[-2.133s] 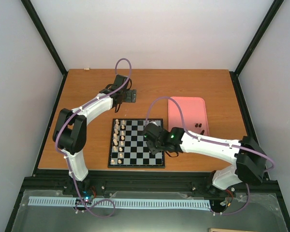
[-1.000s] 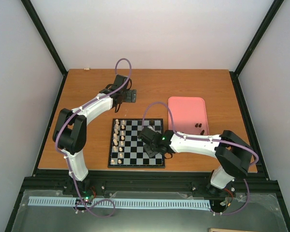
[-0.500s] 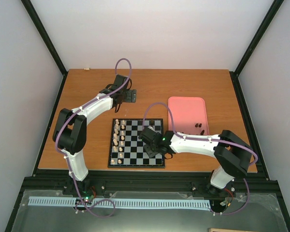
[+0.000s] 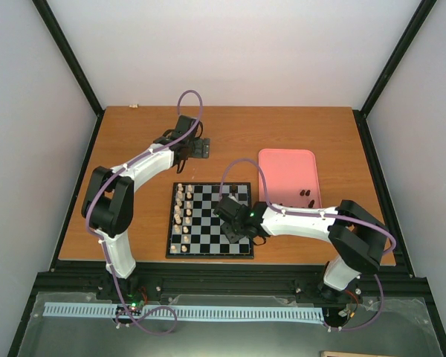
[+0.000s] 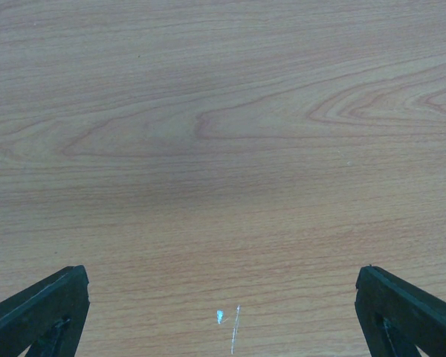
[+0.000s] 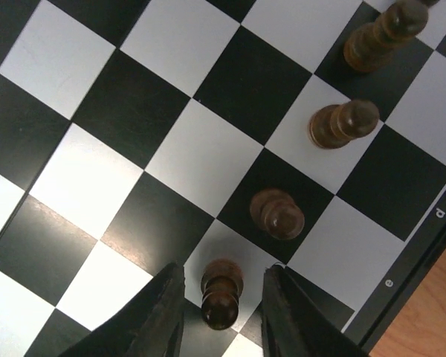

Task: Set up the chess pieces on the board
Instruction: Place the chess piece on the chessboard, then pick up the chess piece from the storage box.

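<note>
The board [image 4: 201, 223] lies at the table's middle front. My right gripper [image 4: 236, 227] hangs over its near right part. In the right wrist view a dark chess piece, a pawn [image 6: 222, 291], stands on a white square of the board [image 6: 186, 44] between the fingers [image 6: 160, 312]. There is a gap on each side of it, so the right gripper [image 6: 223, 297] is open. Three more dark pieces [image 6: 279, 213] stand in a line beyond it. My left gripper [image 4: 201, 149] hovers just beyond the far side of the board. It is open over bare wood [image 5: 223, 312].
A pink tray [image 4: 286, 167] right of the board holds a few dark pieces [image 4: 305, 193]. Cream pieces [image 4: 181, 212] fill the board's left columns. The board's black frame [image 6: 424, 245] runs close by the right gripper. Black rails edge the table.
The right gripper's jaws have opened around the pawn, which stands free on its square. Before that the right arm came down toward the board. The left arm has not moved.
</note>
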Available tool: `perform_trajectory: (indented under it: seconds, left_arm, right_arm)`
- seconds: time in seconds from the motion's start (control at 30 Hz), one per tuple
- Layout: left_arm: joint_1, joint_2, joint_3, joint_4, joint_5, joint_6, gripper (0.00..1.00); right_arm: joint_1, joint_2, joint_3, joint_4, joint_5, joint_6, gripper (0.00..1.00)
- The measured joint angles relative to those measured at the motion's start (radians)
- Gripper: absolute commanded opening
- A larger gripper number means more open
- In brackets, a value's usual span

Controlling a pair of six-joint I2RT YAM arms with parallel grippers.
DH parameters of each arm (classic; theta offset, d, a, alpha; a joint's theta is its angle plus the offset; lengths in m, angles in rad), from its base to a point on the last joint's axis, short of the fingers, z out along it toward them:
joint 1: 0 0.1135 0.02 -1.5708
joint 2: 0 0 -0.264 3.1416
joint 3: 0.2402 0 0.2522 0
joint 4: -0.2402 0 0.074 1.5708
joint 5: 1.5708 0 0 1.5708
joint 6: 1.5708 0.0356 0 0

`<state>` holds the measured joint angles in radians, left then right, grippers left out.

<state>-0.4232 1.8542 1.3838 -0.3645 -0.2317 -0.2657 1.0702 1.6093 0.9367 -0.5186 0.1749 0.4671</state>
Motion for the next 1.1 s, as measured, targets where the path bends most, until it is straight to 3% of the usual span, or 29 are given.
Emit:
perform_trajectory:
  seconds: [0.27, 0.43, 0.6, 0.7, 0.9, 1.1]
  left_arm:
    - [0.000, 0.003, 0.000, 0.000, 0.000, 0.000, 1.00]
    - [0.000, 0.004, 0.000, 0.000, 0.000, 0.000, 1.00]
    - [0.000, 0.004, 0.002, 0.000, 0.001, 0.000, 1.00]
    - [0.000, 0.006, 0.003, 0.000, 0.003, 0.000, 1.00]
    - [0.000, 0.010, 0.008, -0.001, 0.021, 0.000, 1.00]
    - [0.000, 0.010, 0.010, -0.001, 0.027, 0.000, 1.00]
  right_arm:
    - [0.000, -0.035, -0.008, -0.019, 0.000, 0.001, 0.35]
    - [0.000, -0.140, -0.009, -0.056, 0.008, -0.007, 0.49]
    - [-0.032, -0.283, -0.008, -0.111, 0.079, -0.006, 0.51]
    - [-0.141, -0.315, -0.009, -0.129, 0.112, -0.013, 0.52]
    - [-0.486, -0.327, -0.026, -0.108, 0.140, -0.066, 0.52]
    - [-0.697, -0.227, -0.026, -0.041, 0.119, -0.129, 0.50]
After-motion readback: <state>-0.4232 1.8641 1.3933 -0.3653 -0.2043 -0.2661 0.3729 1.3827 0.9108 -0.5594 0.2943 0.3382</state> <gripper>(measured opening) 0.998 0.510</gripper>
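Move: The right fingers stand, already slackened, around a dark pawn just set on the board, barely 1 cm below the hand point; the next pawn in that file is about 3 cm ahead. The pawn to fetch waits in the pink tray, some 15 cm ahead, 26 cm right and 3 cm lower, with another about 2 cm to its right. From the left hand it lies roughly 37 cm right, 11 cm back and 11 cm below. The right fingers open wider around the standing pawn and leave it, the hand rising straight up some 8 cm. It then sweeps about 20 cm right and 14 cm forward, off the board and over the pink tray towards the two pawns left there, while the wrist turns roughly 35 degrees clockwise; it starts to sink at the end, fingers half open and empty. ##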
